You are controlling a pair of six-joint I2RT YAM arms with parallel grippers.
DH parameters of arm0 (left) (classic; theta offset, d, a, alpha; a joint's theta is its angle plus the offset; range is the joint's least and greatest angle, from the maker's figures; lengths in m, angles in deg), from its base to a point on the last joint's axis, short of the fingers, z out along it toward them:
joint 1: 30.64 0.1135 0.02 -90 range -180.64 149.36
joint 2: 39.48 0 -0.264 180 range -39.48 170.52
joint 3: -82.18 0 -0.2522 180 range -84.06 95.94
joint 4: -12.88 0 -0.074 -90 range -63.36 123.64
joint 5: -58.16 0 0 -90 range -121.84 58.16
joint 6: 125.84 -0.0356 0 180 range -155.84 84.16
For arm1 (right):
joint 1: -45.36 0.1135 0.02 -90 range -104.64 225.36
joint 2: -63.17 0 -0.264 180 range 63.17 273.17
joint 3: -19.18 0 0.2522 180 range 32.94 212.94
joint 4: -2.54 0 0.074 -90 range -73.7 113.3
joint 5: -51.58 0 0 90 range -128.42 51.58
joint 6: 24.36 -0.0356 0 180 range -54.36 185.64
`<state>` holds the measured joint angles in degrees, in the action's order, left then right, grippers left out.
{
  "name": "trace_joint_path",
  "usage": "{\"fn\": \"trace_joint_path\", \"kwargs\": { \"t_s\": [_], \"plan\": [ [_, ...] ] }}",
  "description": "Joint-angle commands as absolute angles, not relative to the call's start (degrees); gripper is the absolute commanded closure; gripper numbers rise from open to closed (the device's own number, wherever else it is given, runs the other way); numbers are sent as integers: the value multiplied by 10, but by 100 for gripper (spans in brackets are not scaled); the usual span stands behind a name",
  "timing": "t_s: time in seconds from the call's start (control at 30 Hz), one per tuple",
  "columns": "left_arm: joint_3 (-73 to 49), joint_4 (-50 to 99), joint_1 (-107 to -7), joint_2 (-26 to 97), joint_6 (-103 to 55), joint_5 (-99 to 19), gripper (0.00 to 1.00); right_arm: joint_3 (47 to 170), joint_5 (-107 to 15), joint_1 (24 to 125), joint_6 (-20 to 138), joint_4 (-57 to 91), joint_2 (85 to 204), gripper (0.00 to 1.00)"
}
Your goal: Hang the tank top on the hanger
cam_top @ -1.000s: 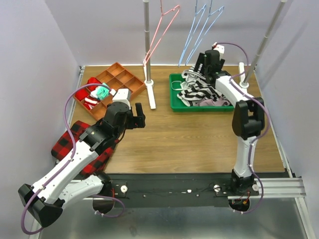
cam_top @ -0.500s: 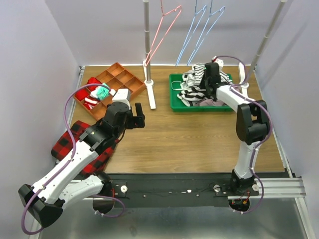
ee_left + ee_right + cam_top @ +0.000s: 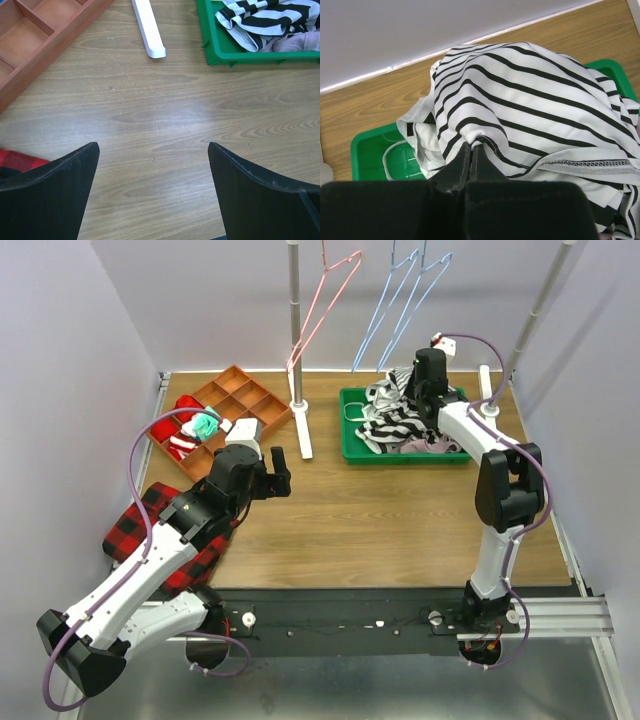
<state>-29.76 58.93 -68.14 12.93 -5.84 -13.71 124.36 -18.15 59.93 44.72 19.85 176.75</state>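
Note:
The tank top (image 3: 520, 95), white with thin dark stripes, is bunched on top of the pile in the green tray (image 3: 367, 150) at the back right. My right gripper (image 3: 472, 145) is shut on a fold at its near edge, and the cloth humps up beyond the fingertips. From above, that gripper (image 3: 414, 390) sits over the tray's back part with the tank top (image 3: 392, 390) beside it. The pink-red hanger (image 3: 322, 310) hangs from the rail at the back centre. My left gripper (image 3: 152, 145) is open above bare table, also seen mid-left from above (image 3: 280, 468).
The green tray (image 3: 350, 435) also holds a bolder black-and-white garment (image 3: 385, 425) and a mauve one (image 3: 425, 445). Light blue hangers (image 3: 400, 300) hang right of the pink one. A rack post (image 3: 295, 320), an orange organizer (image 3: 240, 405) and red plaid cloth (image 3: 150, 530) stand left.
My right gripper went from open to shut, pinching the tank top's fold, and shifted a little over the tray. The left arm has stayed still.

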Motion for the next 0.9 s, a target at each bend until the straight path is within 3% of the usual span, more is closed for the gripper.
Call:
{"fn": "trace_joint_path", "kwargs": {
  "t_s": [0.0, 0.53, 0.73, 0.87],
  "plan": [
    [-302, 580, -676, 125, -63, -141, 1, 1262, -154, 600, 452, 219, 1730, 99],
    [-290, 573, -673, 106, -47, -193, 1, 1257, -215, 601, 426, 321, 1446, 99],
    [-279, 575, -673, 103, -43, -200, 1, 1346, -275, 600, 416, 365, 1417, 99],
    [-276, 569, -673, 104, -38, -212, 1, 1431, -275, 600, 419, 392, 1473, 99]
  ]
}}
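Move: The right hand already has the striped tank top pinched over the green basket, whose middle is about 13 cm straight below it. The blue hangers, where the top is to go, hang some 28 cm higher, about 12 cm to its left and roughly 5 cm back; the red hanger is about 16 cm farther left of them. From the idle left hand the blue hangers lie about 25 cm ahead, 24 cm right and 22 cm up. Up and back in one quickening sweep, the right hand hoists the pinched tank top out of the basket, rising some 30 cm and drawing back about 15 cm, to about the height of the blue hangers. The closed fingers keep their hold while the wrist tips them up by about 25 degrees towards level and rolls slightly, left side rising. ##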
